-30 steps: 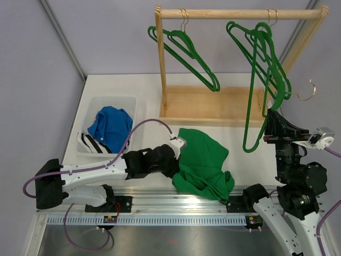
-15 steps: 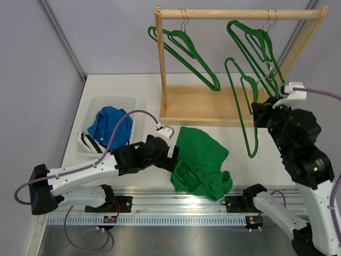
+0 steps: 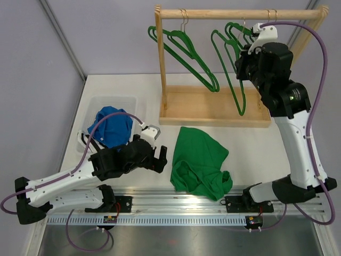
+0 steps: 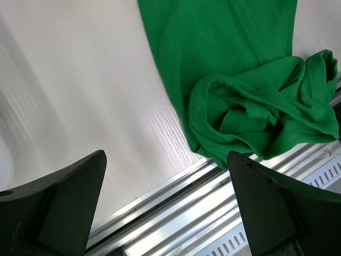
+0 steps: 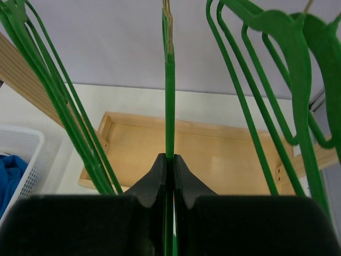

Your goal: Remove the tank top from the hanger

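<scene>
The green tank top [image 3: 200, 162] lies crumpled on the white table near the front rail, off any hanger; it also fills the upper right of the left wrist view [image 4: 240, 90]. My left gripper [image 3: 159, 158] is open and empty, just left of the tank top, low over the table. My right gripper [image 3: 246, 56] is raised by the wooden rail and shut on a bare green hanger [image 3: 226, 69]. In the right wrist view the fingers [image 5: 169, 170] pinch the hanger's stem [image 5: 169, 101], its metal hook at the top.
A wooden rack [image 3: 240, 13] with a tray base [image 3: 213, 106] holds several other green hangers [image 3: 184, 53]. A white basket [image 3: 114, 101] at the left holds blue and striped clothes. The metal front rail [image 4: 224, 208] runs along the table edge.
My right arm has lifted the empty hanger up and back to the rack's rail. My left gripper has drawn back to the left, away from the tank top, which stays on the table.
</scene>
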You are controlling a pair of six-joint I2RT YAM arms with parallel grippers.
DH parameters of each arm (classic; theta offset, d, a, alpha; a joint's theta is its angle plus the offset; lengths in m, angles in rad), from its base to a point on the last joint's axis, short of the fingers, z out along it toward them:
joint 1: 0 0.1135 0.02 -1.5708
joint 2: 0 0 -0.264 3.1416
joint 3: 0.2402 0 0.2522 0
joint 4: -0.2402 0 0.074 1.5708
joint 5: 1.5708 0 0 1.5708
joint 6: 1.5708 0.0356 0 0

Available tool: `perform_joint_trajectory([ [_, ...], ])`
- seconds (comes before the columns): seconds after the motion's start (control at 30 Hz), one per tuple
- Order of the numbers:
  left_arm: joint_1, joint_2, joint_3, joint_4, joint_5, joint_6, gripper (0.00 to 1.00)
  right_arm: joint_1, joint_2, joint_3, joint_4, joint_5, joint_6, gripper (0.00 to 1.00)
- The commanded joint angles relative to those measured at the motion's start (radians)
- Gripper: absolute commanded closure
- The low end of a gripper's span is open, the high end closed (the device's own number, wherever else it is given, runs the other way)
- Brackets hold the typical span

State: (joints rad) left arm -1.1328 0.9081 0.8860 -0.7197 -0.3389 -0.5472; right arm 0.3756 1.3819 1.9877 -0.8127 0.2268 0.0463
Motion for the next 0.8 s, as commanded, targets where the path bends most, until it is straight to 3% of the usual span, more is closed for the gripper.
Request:
perform_joint_trajectory([
  [0.0,-0.001,-0.034,0.001,-0.011,-0.023,0.010,0.01,-0.041,0.074,0.161,0.024,0.013,-0.074,1.00],
  [0.17,-0.001,-0.055,-0.033,-0.006,-0.009,0.006,0.01,-0.161,0.195,0.290,0.003,-0.119,-0.053,1.00],
  [0.33,-0.002,-0.054,-0.039,0.008,0.001,0.009,0.01,-0.204,0.269,0.364,-0.034,-0.172,-0.052,1.00],
  [0.57,-0.002,-0.023,-0.022,0.028,0.018,0.020,0.01,-0.228,0.214,0.214,0.012,-0.162,-0.052,1.00],
  [0.7,-0.007,0.008,-0.013,0.058,0.038,0.021,0.01,-0.267,0.220,0.221,-0.025,-0.178,-0.011,1.00],
  [0.77,-0.010,0.018,-0.012,0.072,0.043,0.021,0.01,-0.265,0.210,0.221,-0.031,-0.162,-0.008,0.90],
])
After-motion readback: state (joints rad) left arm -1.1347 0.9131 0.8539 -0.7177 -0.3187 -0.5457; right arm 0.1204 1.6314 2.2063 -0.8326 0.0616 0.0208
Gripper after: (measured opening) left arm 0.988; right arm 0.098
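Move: The right hand holds an empty green hanger; the free stretch of the rack's rail it goes to lies about 8 cm ahead, 6 to the right and 10 above. The hangers already hanging there are roughly 7 cm ahead, 11 to the right and 3 above; the left hangers are 8 cm ahead, 20 to the left, 3 above. From the left hand the rail spot is around 30 cm ahead, 27 to the right, 38 above. Right hand keeps its grip, carrying the hanger forward 8 cm and rightward to the rail, lifting, then dipping 3 cm. ##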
